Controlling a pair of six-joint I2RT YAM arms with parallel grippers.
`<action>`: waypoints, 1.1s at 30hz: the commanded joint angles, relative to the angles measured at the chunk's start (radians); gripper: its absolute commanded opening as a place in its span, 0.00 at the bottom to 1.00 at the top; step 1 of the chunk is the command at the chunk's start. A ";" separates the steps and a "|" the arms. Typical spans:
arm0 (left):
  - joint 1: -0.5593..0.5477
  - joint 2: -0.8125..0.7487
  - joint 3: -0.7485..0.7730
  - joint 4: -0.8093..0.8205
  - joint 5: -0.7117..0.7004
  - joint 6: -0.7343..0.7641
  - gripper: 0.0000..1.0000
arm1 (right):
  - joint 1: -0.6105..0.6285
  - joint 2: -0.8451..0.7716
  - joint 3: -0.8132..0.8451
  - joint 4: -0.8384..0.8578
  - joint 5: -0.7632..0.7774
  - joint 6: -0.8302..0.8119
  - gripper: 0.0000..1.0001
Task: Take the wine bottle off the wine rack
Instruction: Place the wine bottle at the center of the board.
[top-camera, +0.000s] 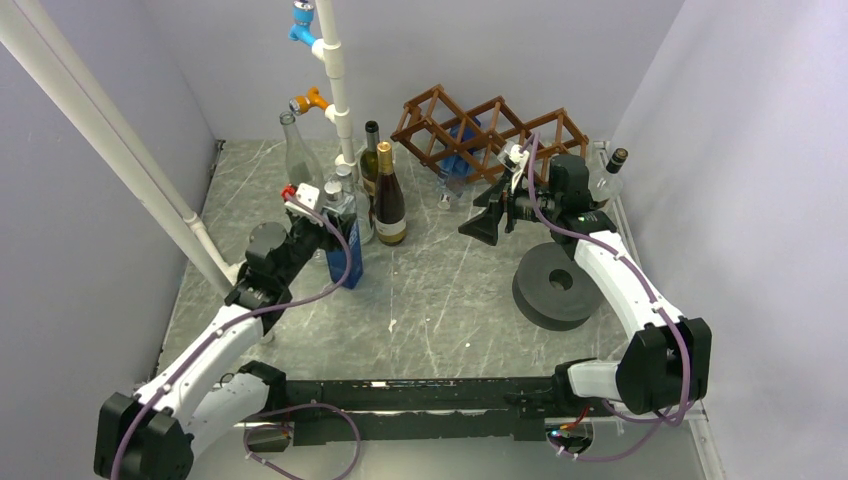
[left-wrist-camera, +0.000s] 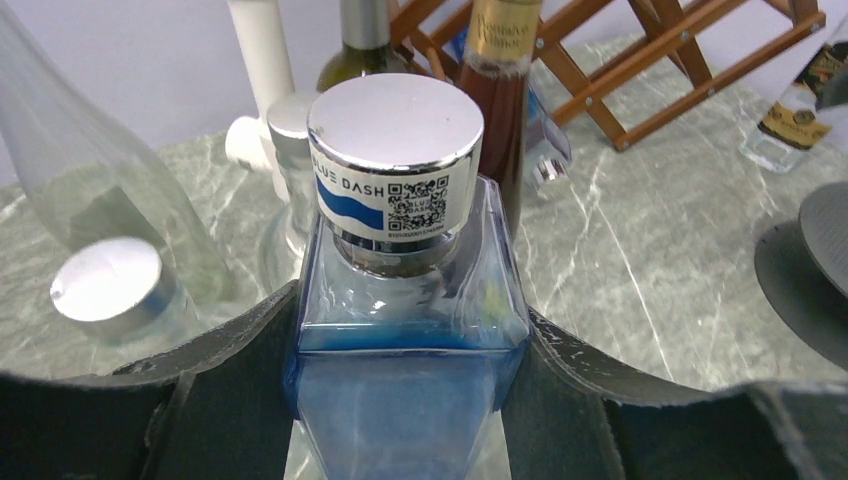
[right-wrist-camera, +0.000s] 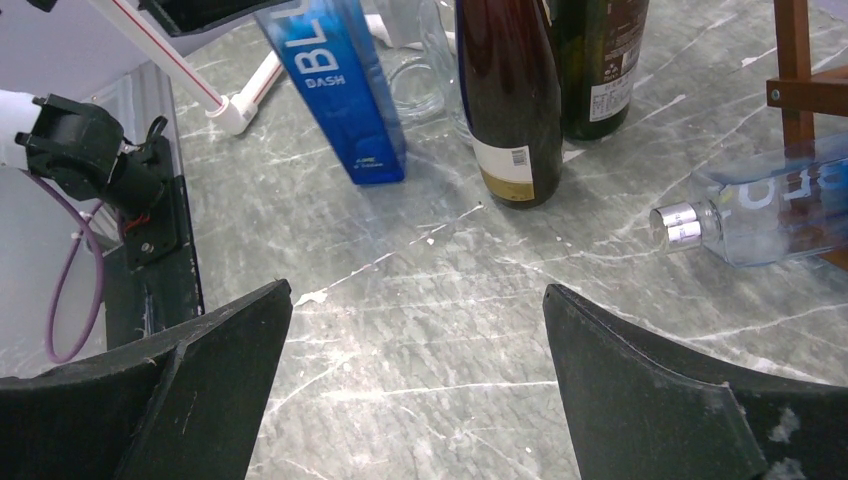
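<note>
The brown wooden wine rack (top-camera: 500, 125) (left-wrist-camera: 640, 70) (right-wrist-camera: 795, 90) stands at the back of the table. A clear bottle with blue lettering (top-camera: 460, 150) (right-wrist-camera: 770, 205) lies in one of its lower cells, silver cap pointing out over the table. My left gripper (top-camera: 335, 215) (left-wrist-camera: 410, 340) is shut on a blue square bottle (top-camera: 350, 255) (left-wrist-camera: 400, 150) (right-wrist-camera: 340, 90) with a silver cap, which it holds above the table left of centre. My right gripper (top-camera: 478, 225) (right-wrist-camera: 417, 290) hangs wide open over bare table in front of the rack, holding nothing.
Two dark wine bottles (top-camera: 388, 195) (right-wrist-camera: 510, 100) and clear glass bottles (top-camera: 298, 150) stand around a white pipe (top-camera: 335, 70) at the back left. A black disc (top-camera: 555, 285) lies at the right. Another bottle (top-camera: 607, 175) stands by the right wall.
</note>
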 joint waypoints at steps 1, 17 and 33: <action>0.002 -0.138 0.101 -0.034 0.025 0.002 0.00 | -0.003 0.002 0.000 0.036 -0.028 0.008 1.00; 0.002 -0.265 0.054 -0.063 -0.433 0.034 0.00 | -0.001 0.008 -0.002 0.044 -0.034 0.020 1.00; 0.002 -0.146 0.012 0.158 -0.685 0.121 0.00 | -0.001 0.015 -0.003 0.048 -0.036 0.023 1.00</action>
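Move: The left hand holds the blue square bottle upright by its shoulder. The free table it seems bound for is some 19 cm to its left, 12 cm ahead and 20 cm below. The white-capped round flask stands roughly 6 cm left and 8 cm ahead. The second flask is about 14 cm ahead and 2 cm right, the gold-necked wine bottle 14 cm ahead and 11 cm right. From the right hand that free table lies some 48 cm left, 14 cm ahead. Still gripping the blue bottle by its shoulder, fingers unchanged, the left hand first draws back about 3 cm, clear of the two flasks, then sweeps left some 12 cm past the near side of the white-capped flask. The wrist swings about 35 degrees counter-clockwise on the way, and near the end the hand starts to edge forward again. ##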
